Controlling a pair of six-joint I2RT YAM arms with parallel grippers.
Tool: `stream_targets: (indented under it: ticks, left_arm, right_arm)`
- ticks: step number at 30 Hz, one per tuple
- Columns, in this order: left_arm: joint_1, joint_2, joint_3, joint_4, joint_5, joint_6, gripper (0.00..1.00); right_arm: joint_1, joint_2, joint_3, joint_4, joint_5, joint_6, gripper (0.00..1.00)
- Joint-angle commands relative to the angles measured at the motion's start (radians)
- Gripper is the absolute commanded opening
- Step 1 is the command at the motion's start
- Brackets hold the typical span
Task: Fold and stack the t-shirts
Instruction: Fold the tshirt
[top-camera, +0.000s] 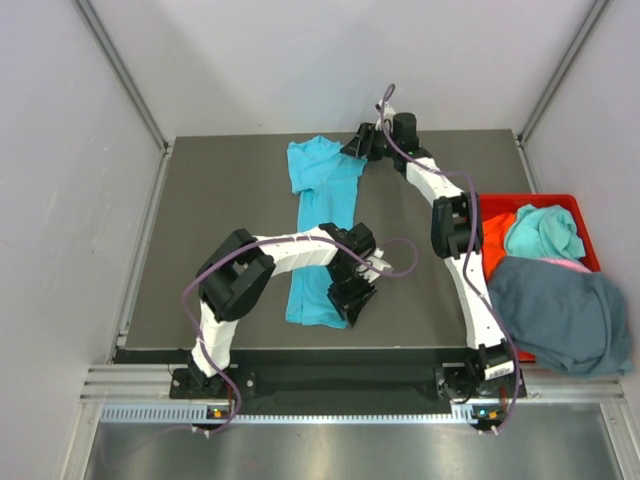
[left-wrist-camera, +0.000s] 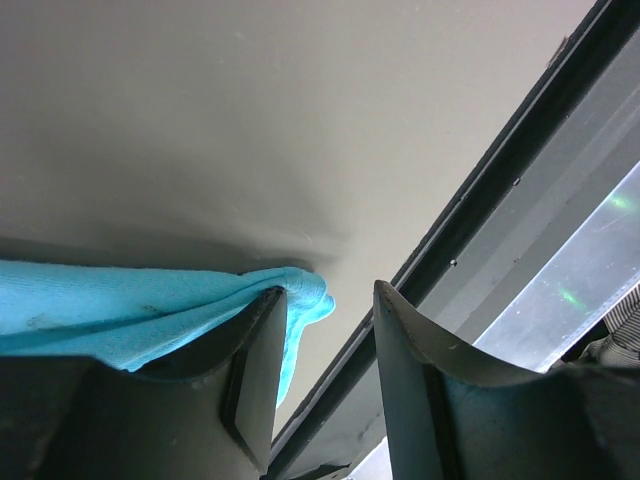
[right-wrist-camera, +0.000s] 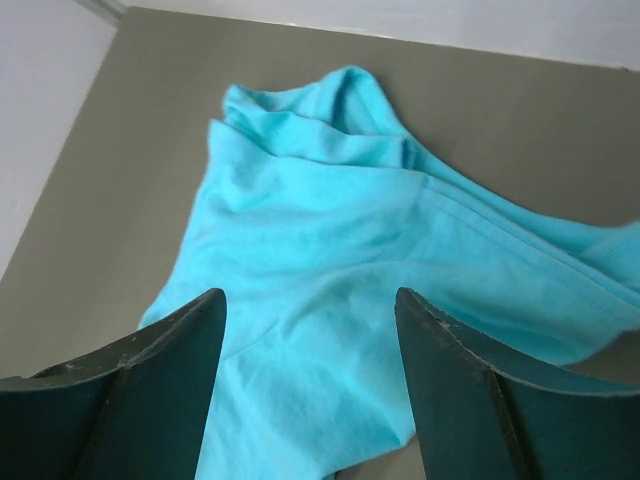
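Note:
A bright turquoise t-shirt (top-camera: 322, 215) lies as a long narrow strip down the middle of the dark table (top-camera: 220, 250), its sleeves and collar end at the far side. My left gripper (top-camera: 352, 297) sits at the strip's near right corner. In the left wrist view the left gripper (left-wrist-camera: 328, 290) is open, and a turquoise cloth corner (left-wrist-camera: 150, 310) lies over the tip and outer side of one finger (left-wrist-camera: 255, 380), with nothing pinched. My right gripper (top-camera: 357, 147) hovers at the far end. The right gripper (right-wrist-camera: 310, 292) is open above the turquoise shirt (right-wrist-camera: 320, 250).
A red bin (top-camera: 540, 205) stands at the table's right edge. It holds a second turquoise shirt (top-camera: 545, 232) and an orange one (top-camera: 497, 245), and a slate blue-grey shirt (top-camera: 560, 315) drapes over its near rim. The table's near edge rail (left-wrist-camera: 470, 210) runs close to the left gripper.

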Motion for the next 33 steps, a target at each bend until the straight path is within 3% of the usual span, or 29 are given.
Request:
stream_targets:
  ticks: [1,8,17,24,28,33]
  left_arm:
    - [-0.029,0.014,-0.023,0.026,-0.081,0.034,0.47]
    - [-0.029,-0.022,-0.005,0.007,-0.064,0.036,0.47]
    - [-0.031,-0.115,0.069,-0.083,0.024,0.077,0.46]
    - [-0.031,-0.143,0.100,-0.092,-0.001,0.105,0.46]
    - [-0.031,-0.151,0.112,-0.092,-0.021,0.100,0.45]
    - [-0.031,-0.160,0.118,-0.097,-0.025,0.105,0.45]
  right_arm:
    - [-0.001,0.000,0.040,-0.077,0.105,-0.032,0.69]
    - [-0.007,0.015,0.071,-0.190,0.268,-0.022,0.70]
    - [-0.007,0.043,0.155,-0.124,0.458,0.001,0.69]
    - [0.034,0.012,0.180,-0.085,0.520,-0.238,0.70]
    - [0.052,-0.064,0.064,-0.029,0.506,-0.356,0.68]
    - [0.132,-0.190,-0.148,0.123,0.503,-0.632,0.69]
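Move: The bunched upper shirt's right sleeve corner lies about 3 cm ahead of the right hand, 5 cm to its right and 7 cm below; the left sleeve corner is some 12 cm left and 2 cm ahead of that hand, equally low. The left hand hovers at the folded shirt's near right corner, roughly 1 cm ahead, 2 cm left and 2 cm below; the near left corner is about 14 cm left and level with it. Open right hand arcs 7 cm right towards the sleeve corner, then curls back down; left rises 5 cm. ##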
